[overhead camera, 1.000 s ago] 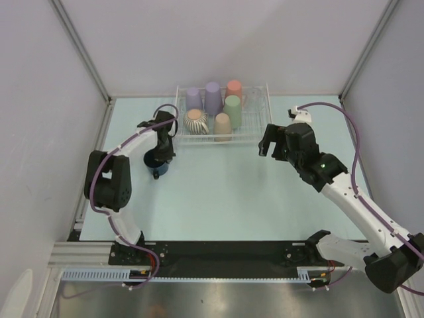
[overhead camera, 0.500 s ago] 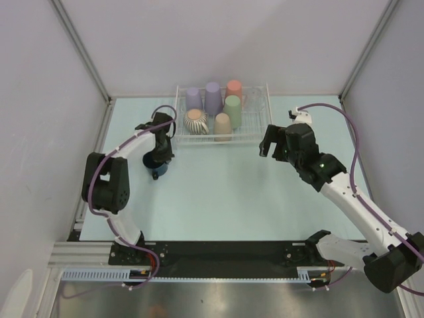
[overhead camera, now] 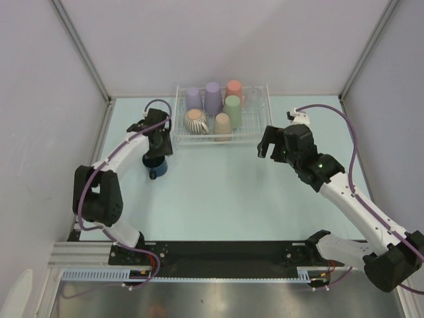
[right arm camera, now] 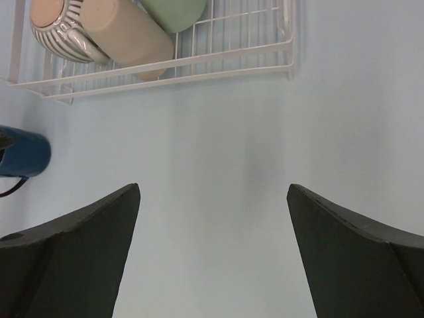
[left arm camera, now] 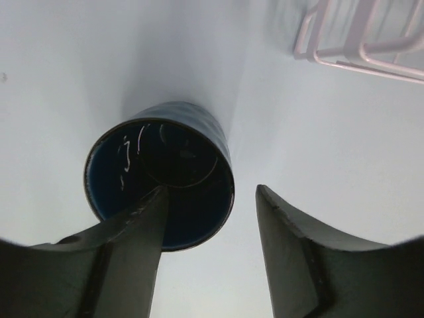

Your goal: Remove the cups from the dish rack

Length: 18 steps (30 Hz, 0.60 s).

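Note:
The dark navy mug (overhead camera: 158,169) stands upright on the table, left of the dish rack (overhead camera: 255,126), mouth up (left arm camera: 159,182). My left gripper (overhead camera: 156,156) hangs just above it, open (left arm camera: 211,189); one finger crosses the mug's mouth, the other is beside the rim, and neither presses on it. In the rack are two lavender cups (overhead camera: 193,99) (overhead camera: 212,97), a salmon one (overhead camera: 234,88), a green one (overhead camera: 232,109), a tan one (overhead camera: 222,126) and a ribbed one (overhead camera: 195,121). My right gripper (overhead camera: 267,142) is open and empty (right arm camera: 212,187), just right of the rack's near corner.
The rack's white wire edge (right arm camera: 199,63) lies ahead of my right gripper, with the ribbed (right arm camera: 56,26) and tan (right arm camera: 126,33) cups standing mouth down. Grey walls and metal posts close in the pale table (overhead camera: 218,192).
My left gripper has opened and let go of the navy mug, and has drawn up and back from it. The mug stays put. The right arm has not moved.

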Each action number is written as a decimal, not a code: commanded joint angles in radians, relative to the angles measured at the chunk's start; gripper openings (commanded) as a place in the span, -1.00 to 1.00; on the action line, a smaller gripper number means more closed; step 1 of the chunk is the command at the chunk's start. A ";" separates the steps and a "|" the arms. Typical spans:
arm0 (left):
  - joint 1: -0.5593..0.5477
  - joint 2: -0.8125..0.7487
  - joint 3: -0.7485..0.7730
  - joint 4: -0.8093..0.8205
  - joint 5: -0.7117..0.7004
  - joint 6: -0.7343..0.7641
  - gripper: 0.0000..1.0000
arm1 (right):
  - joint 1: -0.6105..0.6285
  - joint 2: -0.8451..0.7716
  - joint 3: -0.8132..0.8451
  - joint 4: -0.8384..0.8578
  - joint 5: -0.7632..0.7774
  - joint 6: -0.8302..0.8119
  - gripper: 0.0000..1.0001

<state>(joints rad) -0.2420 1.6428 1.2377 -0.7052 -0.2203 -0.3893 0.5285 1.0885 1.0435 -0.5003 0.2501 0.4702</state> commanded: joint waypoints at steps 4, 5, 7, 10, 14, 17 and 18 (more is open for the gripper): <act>-0.085 -0.139 0.167 -0.080 -0.128 0.033 0.99 | 0.013 -0.003 0.026 0.020 0.026 -0.031 0.99; -0.111 -0.146 0.198 -0.115 -0.145 0.038 1.00 | 0.013 0.002 0.039 0.013 0.028 -0.042 0.99; -0.129 -0.191 0.253 -0.126 -0.137 0.041 0.99 | 0.013 0.008 0.049 0.009 0.022 -0.051 0.99; -0.135 -0.309 0.220 -0.068 -0.003 0.018 1.00 | 0.010 0.020 0.066 0.026 -0.027 -0.054 0.99; -0.134 -0.489 0.060 0.169 0.195 -0.035 0.99 | 0.008 0.034 0.059 0.142 -0.170 -0.051 0.99; -0.134 -0.585 -0.046 0.275 0.313 -0.094 1.00 | 0.004 0.063 0.049 0.245 -0.241 -0.004 0.99; -0.134 -0.603 -0.087 0.291 0.331 -0.121 0.99 | 0.001 0.074 0.046 0.273 -0.291 0.020 0.99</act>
<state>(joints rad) -0.3786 1.1072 1.2709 -0.5770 -0.0875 -0.4206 0.5362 1.1309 1.0645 -0.4026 0.1108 0.4393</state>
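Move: The left hand is just above the right-hand wall of the released blue mug, whose middle lies about 3 cm left, 1 cm back and 7 cm below. The striped mug in the rack is some 14 cm ahead, 13 cm right and 4 cm lower; the beige cup stands roughly 10 cm right of it, a purple cup 8 cm beyond it. From the right hand the striped mug is about 19 cm ahead, 24 cm left and 19 cm below. With its grip on the blue mug already released, the left hand rises clear of the rim, fingers spreading from about half to fully open. It climbs about 22 cm, swinging right, and the wrist tips up some 35 degrees so the fingers face the rack. Late on, the right hand eases left a few centimetres towards the rack's cups, turning slightly counter-clockwise, fingers still wide. ##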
